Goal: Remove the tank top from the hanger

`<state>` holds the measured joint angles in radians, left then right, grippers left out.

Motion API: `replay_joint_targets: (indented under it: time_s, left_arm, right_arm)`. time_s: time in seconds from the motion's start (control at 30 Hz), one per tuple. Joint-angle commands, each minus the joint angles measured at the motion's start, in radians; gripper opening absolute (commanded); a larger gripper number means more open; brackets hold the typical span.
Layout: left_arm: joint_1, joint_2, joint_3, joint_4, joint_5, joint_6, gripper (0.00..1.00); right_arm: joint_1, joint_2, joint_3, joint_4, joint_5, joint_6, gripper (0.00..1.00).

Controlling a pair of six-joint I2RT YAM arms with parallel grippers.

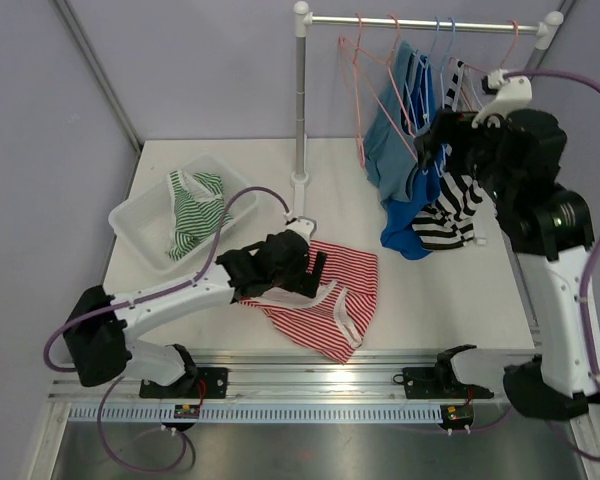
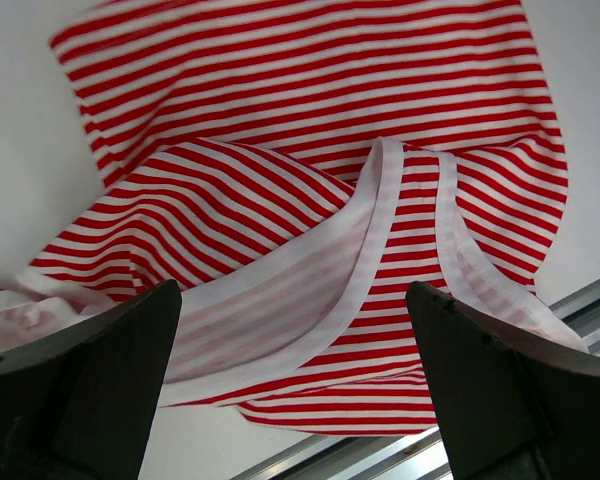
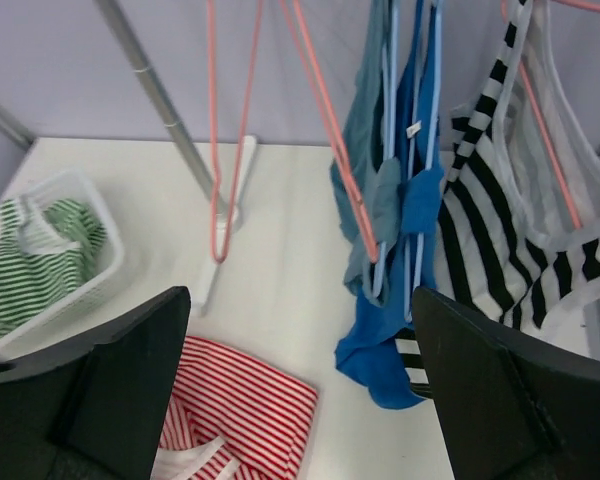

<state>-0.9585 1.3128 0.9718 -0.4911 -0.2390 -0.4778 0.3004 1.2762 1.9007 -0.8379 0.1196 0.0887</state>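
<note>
A red-and-white striped tank top [image 1: 348, 292] lies crumpled on the table near the front edge, off any hanger; its white-trimmed strap shows in the left wrist view [image 2: 310, 100]. My left gripper [image 1: 315, 272] [image 2: 292, 330] hovers just above it, open, nothing between its fingers. An empty pink hanger [image 1: 360, 95] [image 3: 230, 150] hangs on the rack rail [image 1: 420, 20]. My right gripper [image 1: 428, 150] [image 3: 300, 300] is raised beside the hanging clothes, open and empty. The red top [image 3: 240, 410] lies below and to the left of it.
Blue tank tops [image 1: 395, 160] [image 3: 380, 340] and a black-and-white striped one [image 1: 455, 215] [image 3: 490, 230] hang on hangers at the right. The rack's post [image 1: 300, 110] stands mid-table. A white basket [image 1: 130, 225] at the left holds a green striped top [image 1: 195, 215].
</note>
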Motion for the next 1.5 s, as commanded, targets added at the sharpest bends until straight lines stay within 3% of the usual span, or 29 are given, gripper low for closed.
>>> replay_joint_targets:
  time_s: [0.0, 0.13, 0.37, 0.43, 0.53, 0.7, 0.83, 1.03, 1.2, 1.3, 1.47]
  left_arm:
    - [-0.019, 0.127, 0.07, 0.118, 0.064, -0.013, 0.99]
    - [-0.054, 0.268, 0.122, 0.099, 0.046, -0.018, 0.99]
    - [-0.057, 0.443, 0.096, 0.141, 0.043, -0.041, 0.99]
    - [-0.059, 0.462, 0.085, 0.152, 0.052, -0.036, 0.79]
    - [-0.059, 0.451, 0.062, 0.152, 0.04, -0.047, 0.0]
    - [-0.059, 0.228, 0.051, 0.05, -0.104, -0.056, 0.0]
    - [-0.039, 0.048, 0.151, -0.142, -0.265, -0.044, 0.0]
    - [0.134, -0.081, 0.349, -0.325, -0.333, 0.056, 0.0]
    - [0.349, -0.041, 0.62, -0.434, -0.324, 0.151, 0.0]
    - [0.489, 0.009, 0.75, -0.454, -0.246, 0.202, 0.0]
    - [0.694, 0.117, 0.867, -0.486, -0.136, 0.223, 0.0]
  right_arm:
    - [0.005, -0.165, -0.215, 0.091, -0.154, 0.074, 1.0]
    - [0.005, -0.313, -0.391, 0.115, -0.254, 0.094, 1.0]
    - [0.005, -0.363, -0.453, 0.074, -0.281, 0.072, 0.99]
    - [0.005, -0.374, -0.459, 0.083, -0.314, 0.072, 1.0]
    - [0.005, -0.393, -0.457, 0.089, -0.313, 0.072, 1.0]
    - [0.005, -0.434, -0.463, 0.109, -0.261, 0.069, 0.99]
    - [0.005, -0.459, -0.488, 0.138, -0.227, 0.077, 1.0]
    - [0.005, -0.474, -0.505, 0.152, -0.225, 0.088, 0.99]
    - [0.006, -0.488, -0.519, 0.169, -0.23, 0.088, 1.0]
    - [0.005, -0.488, -0.519, 0.172, -0.222, 0.079, 0.99]
    - [0.005, -0.491, -0.537, 0.181, -0.207, 0.063, 0.99]
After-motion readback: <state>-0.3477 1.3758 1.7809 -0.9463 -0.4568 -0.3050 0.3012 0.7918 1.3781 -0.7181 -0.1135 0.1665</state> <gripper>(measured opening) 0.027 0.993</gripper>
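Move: The red-striped tank top lies spread on the table under my open left hand, its middle about 13 cm down, 4 cm to the right and 2 cm back. The white basket sits some 19 cm ahead and 28 cm left of that hand, with the green-striped top in it roughly 19 cm ahead and 26 cm left; the rack's foot is about 23 cm straight ahead. From my right hand the red-striped top is around 14 cm back, 21 cm left and 46 cm below. I sink my left hand about 12 cm and a little right onto the red-striped tank top, shut the fingers on a fold of it, then lift it high, some 35 cm, swinging left and forward towards the basket while turning counter-clockwise. My empty right hand, still open, backs roughly 10 cm away from the hangers, drops slightly and turns a little counter-clockwise, then waits. ##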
